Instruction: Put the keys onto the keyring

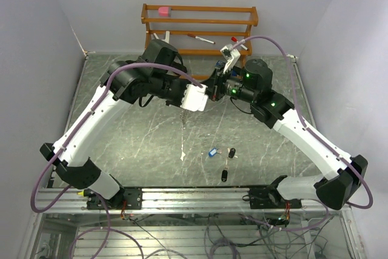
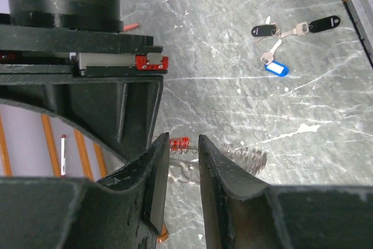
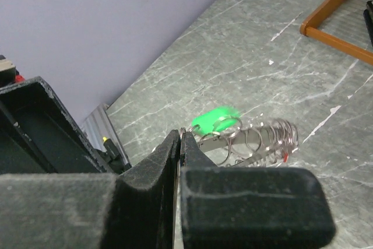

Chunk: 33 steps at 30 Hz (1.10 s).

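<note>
My right gripper (image 3: 180, 135) is shut on the rim of the keyring (image 3: 263, 139), a silvery toothed ring held up over the table. A green key (image 3: 214, 119) hangs on the ring beside the pinch. My left gripper (image 2: 183, 144) faces the ring (image 2: 245, 157) from the other side, jaws apart. The ring's red tag (image 2: 179, 142) shows just past its tips, and nothing is clamped between them. Both grippers meet mid-air at table centre (image 1: 215, 90). A blue key (image 1: 212, 152) and two black keys (image 1: 233, 153) (image 1: 224, 176) lie loose on the table; the left wrist view shows them too (image 2: 277, 69) (image 2: 265, 30) (image 2: 323, 24).
A wooden rack (image 1: 200, 25) stands against the back wall with a pink block (image 1: 163, 11) on top and a red-capped marker (image 1: 200, 39) on a lower shelf. Its leg shows in the right wrist view (image 3: 344, 4). A metal rail (image 1: 194, 198) runs along the near edge.
</note>
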Each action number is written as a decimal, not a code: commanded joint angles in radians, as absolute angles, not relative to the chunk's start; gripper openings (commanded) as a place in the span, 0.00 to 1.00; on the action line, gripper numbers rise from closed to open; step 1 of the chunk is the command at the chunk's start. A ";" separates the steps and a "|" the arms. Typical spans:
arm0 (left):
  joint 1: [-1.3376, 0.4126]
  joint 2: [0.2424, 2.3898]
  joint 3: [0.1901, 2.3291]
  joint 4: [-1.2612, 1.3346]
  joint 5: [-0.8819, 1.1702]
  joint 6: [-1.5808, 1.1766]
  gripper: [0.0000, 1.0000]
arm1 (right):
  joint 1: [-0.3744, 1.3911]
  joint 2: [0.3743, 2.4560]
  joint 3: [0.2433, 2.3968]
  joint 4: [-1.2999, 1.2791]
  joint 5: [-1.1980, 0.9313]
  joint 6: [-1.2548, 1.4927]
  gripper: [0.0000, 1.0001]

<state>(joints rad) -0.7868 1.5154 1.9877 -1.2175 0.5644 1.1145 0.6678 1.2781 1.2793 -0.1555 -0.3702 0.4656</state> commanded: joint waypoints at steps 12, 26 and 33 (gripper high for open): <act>-0.734 1.476 2.016 -1.051 0.291 0.943 0.35 | 0.617 1.265 1.359 -0.253 -0.487 0.372 0.00; -0.473 1.358 1.814 -0.785 0.110 0.623 0.41 | 0.588 1.426 1.271 -0.264 -0.451 0.305 0.00; -0.384 1.324 1.780 -0.762 0.148 0.558 0.43 | 0.628 1.667 1.265 -0.110 -0.513 0.308 0.00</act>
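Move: Just under and beyond the left hand's open fingertips, roughly 4 cm to its right and 4 cm lower, hangs the keyring; the black stapler stands about 27 cm ahead and 5 cm left, far below. The keyring is pinched in the right hand, its middle some 3 cm back, 3 cm left and 4 cm below. From the right hand, the green key is about 2 cm ahead and 4 cm left, slightly lower; the blue-tagged key lies roughly 10 cm back, 4 cm right and 34 cm down. Backing away from the keyring with fingers still parted and empty, the left hand slides forward, then sweeps forward and left, about 14 cm each way, rising a little and swinging some 55 degrees counter-clockwise. The right hand keeps its pinch on the keyring, nearly still at first, then drops about 14 cm towards the table, easing a few centimetres forward as its wrist tilts. ##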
